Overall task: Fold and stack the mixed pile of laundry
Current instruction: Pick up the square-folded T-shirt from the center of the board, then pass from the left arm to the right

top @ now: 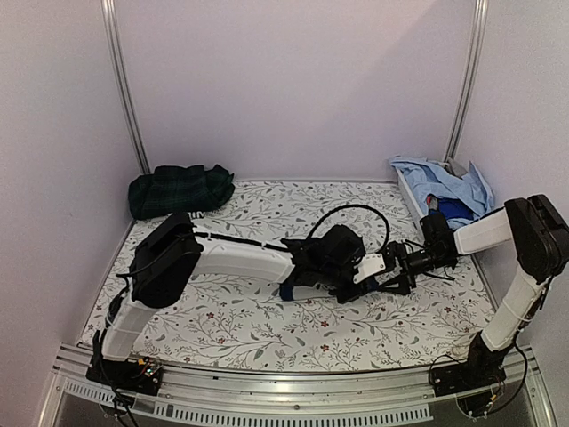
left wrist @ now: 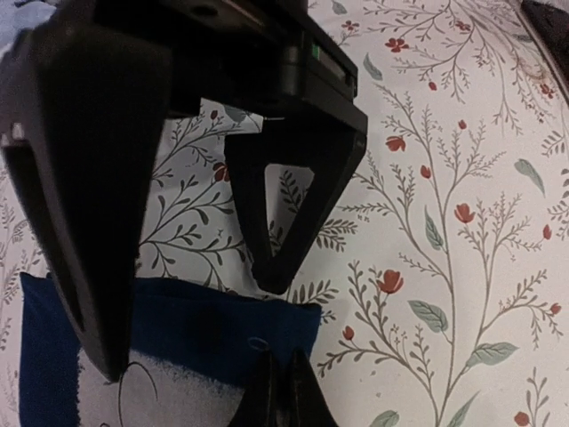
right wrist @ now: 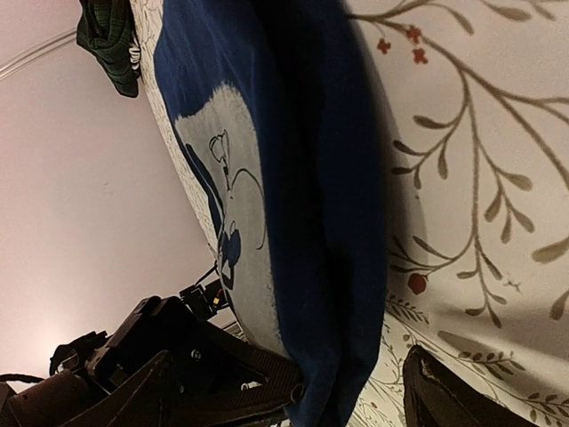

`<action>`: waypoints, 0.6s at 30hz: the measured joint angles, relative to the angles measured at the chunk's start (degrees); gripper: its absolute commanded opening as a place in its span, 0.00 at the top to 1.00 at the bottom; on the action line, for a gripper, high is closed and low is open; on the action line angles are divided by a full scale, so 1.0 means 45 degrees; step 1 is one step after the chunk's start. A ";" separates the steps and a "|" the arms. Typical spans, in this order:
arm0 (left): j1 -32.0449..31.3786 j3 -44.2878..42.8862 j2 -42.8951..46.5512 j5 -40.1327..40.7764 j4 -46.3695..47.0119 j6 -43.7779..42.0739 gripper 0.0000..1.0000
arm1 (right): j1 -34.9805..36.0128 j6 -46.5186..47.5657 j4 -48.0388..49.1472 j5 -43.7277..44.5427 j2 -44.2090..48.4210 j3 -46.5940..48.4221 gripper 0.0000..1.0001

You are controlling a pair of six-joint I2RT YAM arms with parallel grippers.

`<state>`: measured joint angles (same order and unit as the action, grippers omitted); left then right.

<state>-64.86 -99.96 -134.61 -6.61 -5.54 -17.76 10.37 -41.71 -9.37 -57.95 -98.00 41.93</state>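
Note:
A folded navy blue T-shirt (top: pixel 289 292) with a white printed patch (left wrist: pixel 178 391) lies on the floral sheet (top: pixel 267 329) at the table's middle, mostly hidden under both arms. My left gripper (left wrist: pixel 284 391) is shut, its fingertips pinching the shirt's near edge beside its right corner. My right gripper (right wrist: pixel 356 382) stands open, and the shirt's folded edge (right wrist: pixel 329 222) runs between its two fingers. In the left wrist view those two black fingers (left wrist: pixel 89 222) hang spread over the shirt's far edge. From above, both grippers meet at the centre (top: pixel 324 285).
A dark green plaid piece (top: pixel 180 189) sits bundled at the back left. Light blue shirts (top: pixel 444 182) and a bit of navy cloth (top: pixel 453 209) are heaped in a white bin (top: pixel 407 197) at the back right. Walls enclose the table on three sides.

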 measured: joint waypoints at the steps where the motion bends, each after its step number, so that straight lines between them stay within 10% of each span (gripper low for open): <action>1: 0.0015 0.0073 0.0107 -0.0015 0.0053 0.0010 1.00 | 0.0189 -0.0267 0.0287 -0.0024 -0.0102 0.0000 0.17; 18: 0.0058 0.1933 0.1637 -0.0466 0.1282 0.0306 1.00 | 0.0787 -0.3512 0.3983 -0.0379 -0.2579 0.0729 0.37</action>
<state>-64.60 -91.26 -127.24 -8.71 0.23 -16.38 13.91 -57.52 8.56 -59.66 -109.60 45.21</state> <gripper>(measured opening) 0.016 0.647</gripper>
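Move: The square-folded T-shirt's middle lies about 13 cm left of the right hand, some 2 cm ahead and 4 cm below. Its raised right edge is already near that hand's open fingertips. From the same hand, the left gripper is roughly 8 cm left and 4 cm back, and the laundry basket about 13 cm right and 16 cm ahead. The left hand holds the shirt's near edge by the right corner; the middle is some 7 cm ahead, 8 cm left and 4 cm below. Slide the right gripper forward and left, sinking as it goes, about 5 cm in all, to bring the T-shirt's right edge deeper between its fingers, one above the cloth and one below; narrow the fingers partway without shutting them. Meanwhile keep the left pinch near the corner and raise it about 3 cm, easing slightly left. ##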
